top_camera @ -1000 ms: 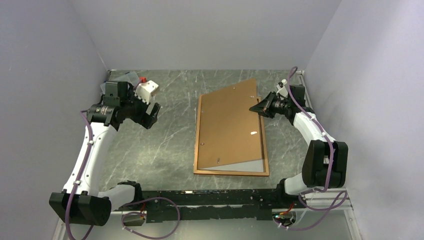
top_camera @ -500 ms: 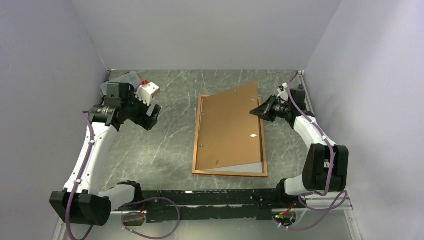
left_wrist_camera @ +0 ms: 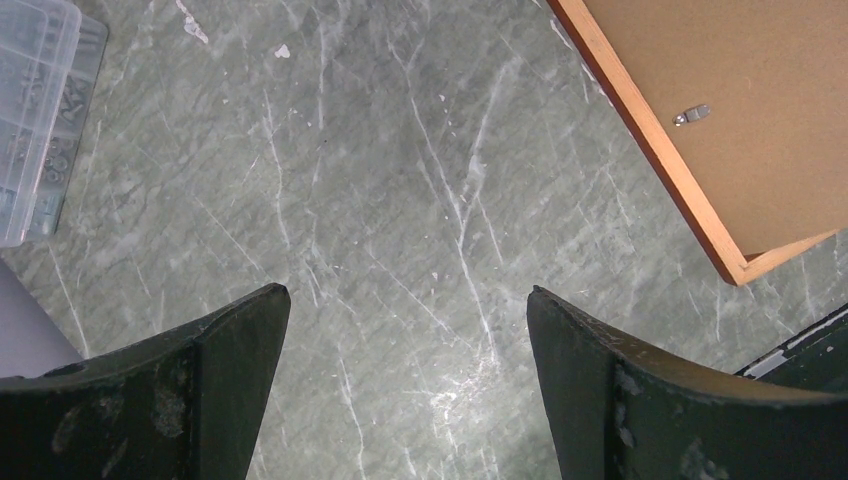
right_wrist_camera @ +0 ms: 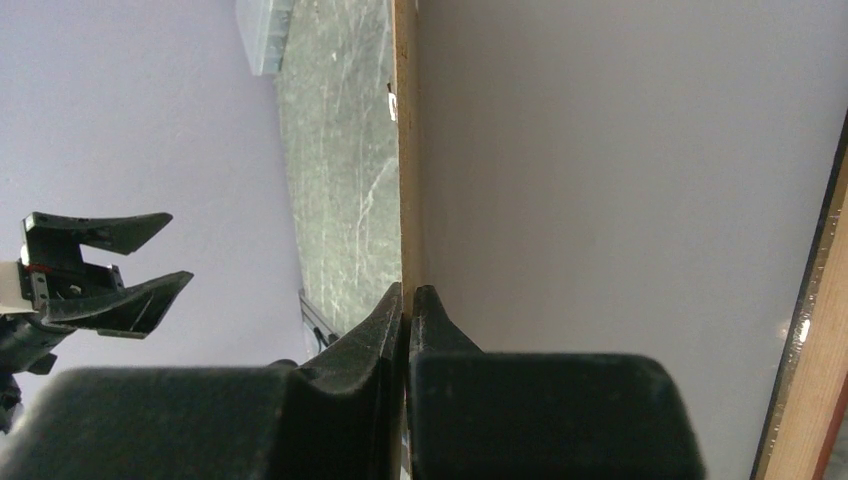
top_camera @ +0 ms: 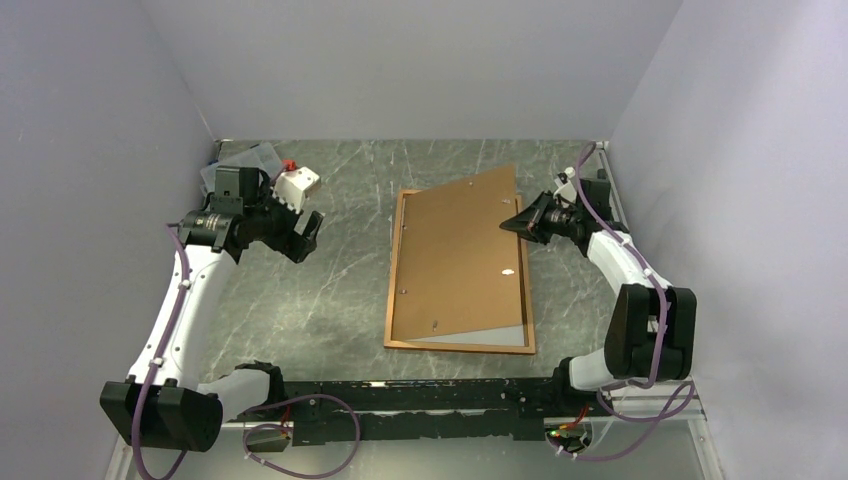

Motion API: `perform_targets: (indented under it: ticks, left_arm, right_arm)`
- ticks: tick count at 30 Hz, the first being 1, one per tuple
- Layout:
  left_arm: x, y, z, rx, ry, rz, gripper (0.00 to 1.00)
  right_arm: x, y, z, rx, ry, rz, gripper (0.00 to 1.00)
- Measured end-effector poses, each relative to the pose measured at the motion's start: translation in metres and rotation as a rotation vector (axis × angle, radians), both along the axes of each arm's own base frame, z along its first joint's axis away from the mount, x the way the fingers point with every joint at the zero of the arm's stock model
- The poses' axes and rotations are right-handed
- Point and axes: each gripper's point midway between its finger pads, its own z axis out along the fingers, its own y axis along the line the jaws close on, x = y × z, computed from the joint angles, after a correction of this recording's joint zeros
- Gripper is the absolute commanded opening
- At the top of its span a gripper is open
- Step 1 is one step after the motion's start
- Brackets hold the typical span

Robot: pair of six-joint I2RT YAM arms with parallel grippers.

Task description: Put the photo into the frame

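The frame (top_camera: 392, 290) lies face down mid-table, its orange border also in the left wrist view (left_wrist_camera: 650, 150). The brown backing board (top_camera: 455, 260) rests askew on it, with its right edge raised. My right gripper (top_camera: 508, 222) is shut on that thin edge (right_wrist_camera: 408, 200). Under the lifted board a pale grey surface (top_camera: 485, 336) shows inside the frame. I cannot tell whether it is the photo's back or the pane. The photo's printed side is hidden. My left gripper (top_camera: 305, 232) hovers open over bare table (left_wrist_camera: 408, 292), left of the frame.
A clear plastic box (top_camera: 250, 158) sits in the far left corner, also seen in the left wrist view (left_wrist_camera: 35, 110). Grey walls close in on the left, back and right. The black base rail (top_camera: 400, 400) runs along the near edge.
The right gripper has shifted slightly with the board's edge, and board and frame have slid a little to the left. The left arm has hardly moved.
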Motion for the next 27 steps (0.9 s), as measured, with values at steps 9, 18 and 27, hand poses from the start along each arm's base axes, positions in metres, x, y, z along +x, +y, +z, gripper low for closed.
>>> perform_targets:
  ticks: [9,18,27]
  left_arm:
    - [0.000,-0.001,-0.001,-0.003,0.002,-0.002,0.94]
    - [0.000,-0.001,-0.001,-0.003,0.003,-0.003,0.94]
    - [-0.002,0.000,-0.005,-0.001,0.015,-0.002,0.94]
  right_arm:
    - [0.005,0.009,-0.004,-0.038,0.000,0.037,0.03]
    - [0.006,0.004,-0.032,-0.213,0.061,0.029,0.56]
    - [0.004,0.009,-0.051,-0.447,0.110,0.072,0.77]
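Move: My right hand has the back board pinched by its raised right edge. The frame it goes into lies below: its middle is about 9 cm to the left, 7 cm back and some 12 cm down. The frame's right rail is roughly 6 cm to the right of my fingers, also 7 cm back; the metal clip on the board is about 10 cm straight back. From my idle left hand, the frame's middle is some 30 cm right, 4 cm back and 18 cm below. I ease my right hand about 1 cm left with the board edge still pinched, then spread the fingers well open to let the board go. As they open I sink about 5 cm towards the frame, rolling the wrist some 25 degrees so the fingers point more steeply down, ending astride the board's right edge. ##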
